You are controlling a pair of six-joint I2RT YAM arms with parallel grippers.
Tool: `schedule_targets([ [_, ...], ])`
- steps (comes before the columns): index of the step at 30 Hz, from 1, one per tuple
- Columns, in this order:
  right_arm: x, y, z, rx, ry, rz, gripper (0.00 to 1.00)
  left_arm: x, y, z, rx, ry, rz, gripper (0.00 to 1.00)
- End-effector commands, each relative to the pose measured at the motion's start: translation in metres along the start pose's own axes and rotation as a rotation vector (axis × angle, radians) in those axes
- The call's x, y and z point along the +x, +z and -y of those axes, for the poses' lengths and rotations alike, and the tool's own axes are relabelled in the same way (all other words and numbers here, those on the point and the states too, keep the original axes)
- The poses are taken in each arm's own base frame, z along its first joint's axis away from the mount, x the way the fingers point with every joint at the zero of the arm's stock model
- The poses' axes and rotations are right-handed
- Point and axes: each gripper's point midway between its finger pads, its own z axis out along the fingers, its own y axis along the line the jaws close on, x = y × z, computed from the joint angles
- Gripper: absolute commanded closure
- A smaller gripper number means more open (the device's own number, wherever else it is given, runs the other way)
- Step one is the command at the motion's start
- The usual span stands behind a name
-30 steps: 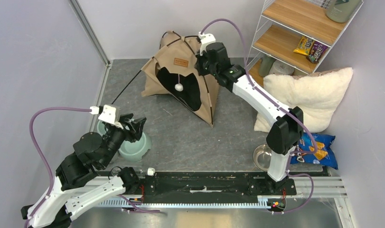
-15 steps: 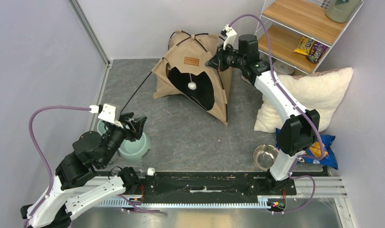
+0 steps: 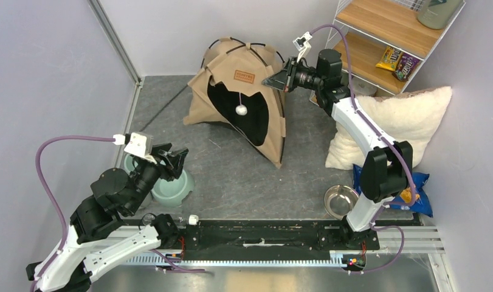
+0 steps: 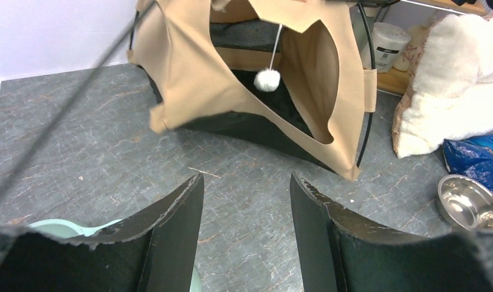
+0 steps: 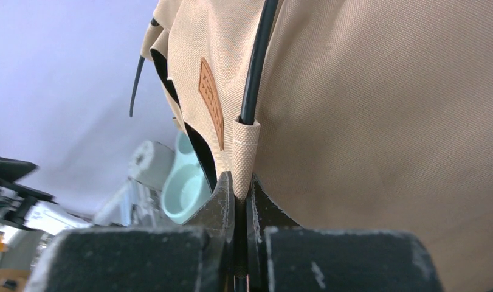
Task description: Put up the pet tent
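Observation:
The tan pet tent (image 3: 231,91) stands at the back of the grey floor, with its arched doorway and a hanging white pompom (image 3: 239,110) facing me and its brown label (image 3: 244,76) above. My right gripper (image 3: 280,79) is at the tent's upper right side. It is shut on a fabric loop (image 5: 245,152) that carries a thin black pole (image 5: 259,55). My left gripper (image 3: 174,159) hovers open over the floor at the near left, well short of the tent (image 4: 189,73), with nothing between its fingers (image 4: 177,231).
A mint double bowl (image 3: 169,190) lies under my left gripper. A loose black pole (image 3: 169,104) runs from the tent toward the left wall. At the right are a fluffy white pillow (image 3: 396,118), a steel bowl (image 3: 340,201), a blue chip bag (image 3: 414,190) and a wire shelf (image 3: 377,36).
My right gripper has swung right and up with the tent's side in its grip. The tent has turned and now stands rounder. The left arm has stayed put.

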Motion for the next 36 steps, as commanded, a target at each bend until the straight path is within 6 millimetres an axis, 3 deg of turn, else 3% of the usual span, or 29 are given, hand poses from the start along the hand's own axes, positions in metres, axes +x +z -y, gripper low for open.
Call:
schedule_targets([
  [1, -0.069, -0.015, -0.068, -0.25, -0.048, 0.223, 1.0, -0.019, -0.002, 0.003, 0.022, -0.004, 0.055, 0.39],
  [5, -0.066, -0.014, -0.071, -0.311, -0.061, 0.166, 1.0, -0.025, -0.013, 0.001, 0.037, -0.031, 0.074, 0.39],
  [14, -0.005, -0.019, -0.05, -0.301, -0.118, -0.142, 1.0, -0.05, -0.04, 0.004, 0.13, -0.053, 0.139, 0.39],
  [20, 0.026, -0.025, -0.038, -0.304, -0.094, -0.275, 0.98, -0.054, -0.042, 0.001, 0.119, -0.043, 0.144, 0.38],
  [24, 0.029, -0.022, -0.016, -0.164, -0.091, -0.295, 0.74, -0.05, -0.038, 0.0, 0.106, -0.036, 0.131, 0.38],
  [26, 0.028, -0.021, -0.004, -0.067, -0.098, -0.292, 0.51, -0.049, -0.036, 0.001, 0.102, -0.03, 0.125, 0.38],
  [28, 0.025, -0.022, 0.006, 0.032, -0.108, -0.283, 0.37, -0.048, -0.033, 0.0, 0.093, -0.022, 0.118, 0.38],
  [32, 0.004, -0.029, 0.011, 0.218, -0.11, -0.196, 0.23, -0.045, -0.029, 0.0, 0.08, -0.008, 0.106, 0.38],
  [36, -0.03, -0.047, 0.004, 0.396, -0.106, -0.04, 0.18, -0.042, -0.025, 0.001, 0.073, 0.005, 0.093, 0.38],
])
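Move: Pinched already in the right fingers is a sleeved pole of the pet tent. The tent's middle lies about 12 cm left of that hand, 5 cm ahead and 18 cm below. Its leather label is about 9 cm to the hand's left, level fore and aft, 6 cm down; the white pompom hangs 10 cm left, 1 cm back and 18 cm below. From the empty left hand the tent is roughly 29 cm ahead, 18 cm right. Keeping its pinch on the sleeved pole, the right hand first lifts it about 5 cm with the fingertips tilting up. It then draws the pole back some 4 cm and lowers it 8 to 9 cm, turning counter-clockwise before yawing back. The fingers open wide and let go as the hand tips down and eases forward and right. The open left hand rises 5 cm and backs off 3 cm. ##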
